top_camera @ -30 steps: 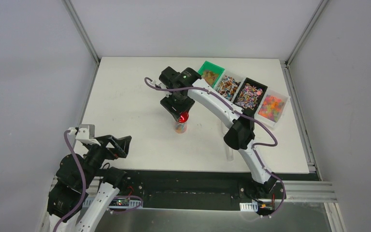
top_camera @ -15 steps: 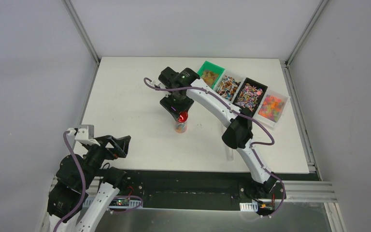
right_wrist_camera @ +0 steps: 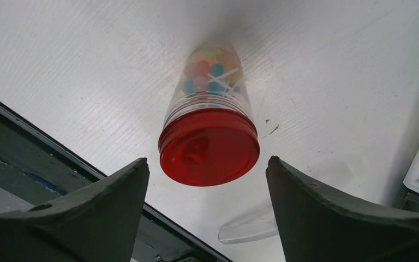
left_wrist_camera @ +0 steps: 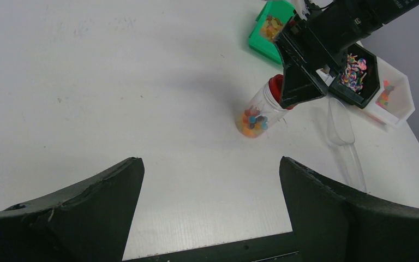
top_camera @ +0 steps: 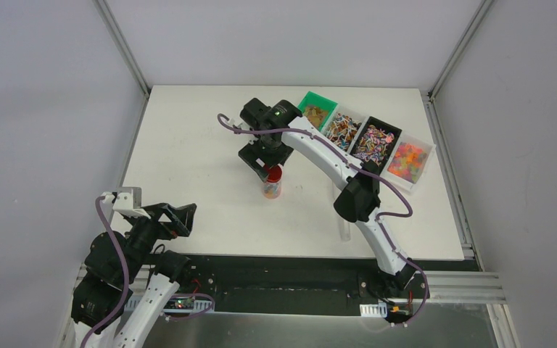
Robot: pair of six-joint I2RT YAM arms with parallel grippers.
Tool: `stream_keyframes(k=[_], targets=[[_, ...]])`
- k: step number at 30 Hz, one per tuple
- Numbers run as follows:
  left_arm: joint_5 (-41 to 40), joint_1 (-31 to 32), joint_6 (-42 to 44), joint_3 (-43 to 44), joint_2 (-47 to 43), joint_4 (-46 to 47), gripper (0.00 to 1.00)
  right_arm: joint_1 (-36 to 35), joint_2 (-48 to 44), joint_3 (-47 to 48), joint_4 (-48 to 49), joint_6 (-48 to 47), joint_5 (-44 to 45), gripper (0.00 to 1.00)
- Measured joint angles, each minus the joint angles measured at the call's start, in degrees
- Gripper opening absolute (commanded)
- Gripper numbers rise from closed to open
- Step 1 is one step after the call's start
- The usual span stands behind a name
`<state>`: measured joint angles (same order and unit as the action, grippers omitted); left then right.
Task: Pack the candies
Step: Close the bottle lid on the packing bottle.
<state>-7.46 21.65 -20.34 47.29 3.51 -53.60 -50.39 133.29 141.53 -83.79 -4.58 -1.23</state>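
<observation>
A clear jar (top_camera: 271,188) stands upright mid-table with a red lid (right_wrist_camera: 209,147) on its top and mixed candies (right_wrist_camera: 210,68) at its bottom. My right gripper (right_wrist_camera: 207,162) hovers directly over the lid, open, its fingers (right_wrist_camera: 114,202) spread wider than the lid with a gap on both sides. From the left wrist view the jar (left_wrist_camera: 256,114) sits under the right gripper (left_wrist_camera: 300,87). More candies fill a row of bins (top_camera: 373,143) at the back right. My left gripper (left_wrist_camera: 211,159) stays open and empty over the table's near left edge.
The bins run diagonally: a green one (top_camera: 316,112), a clear one (top_camera: 342,130), a black one and a clear one (top_camera: 408,161). A clear plastic scoop (left_wrist_camera: 341,131) lies on the table right of the jar, near the right arm's elbow.
The right gripper's jaws have spread apart from the red lid, which stays on the jar. The left arm has not moved.
</observation>
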Motion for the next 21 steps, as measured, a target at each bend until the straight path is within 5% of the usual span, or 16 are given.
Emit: stream_keyframes(k=[16,21], targets=[[0.0,0.0,-0.1,-0.3,0.5,0.0,0.99,2.1,-0.6,0.0,1.3,-0.5,-3.6,0.99],[2.1,0.0,0.0,0.7,7.3,-0.2,0.99,4.2,-6.4,-4.6,3.8,-0.3,-4.1,1.0]])
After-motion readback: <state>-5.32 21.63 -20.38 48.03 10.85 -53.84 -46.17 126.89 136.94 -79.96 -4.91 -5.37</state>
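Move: The closed red lid of the packing bottle sits just about 2 cm under my right hand point, between my already loosened fingers, and the bottle's middle is some 7 cm below that hand. The clear scoop lies on the table roughly 20 cm to its right and 6 cm back; the green candy tray is about 24 cm ahead and 13 cm right. From my left hand the lid is some 16 cm ahead, 22 cm right and 13 cm lower. I spread my right fingers to fully open around the lid, barely shifting at first, then lift the hand up and away from the bottle by about 3 cm, easing forward and to the right with a slight tilt. Late on, my open left hand starts out slowly towards the bottle, going roughly 1 cm each forward, right and down as its fingers tip down a little. ##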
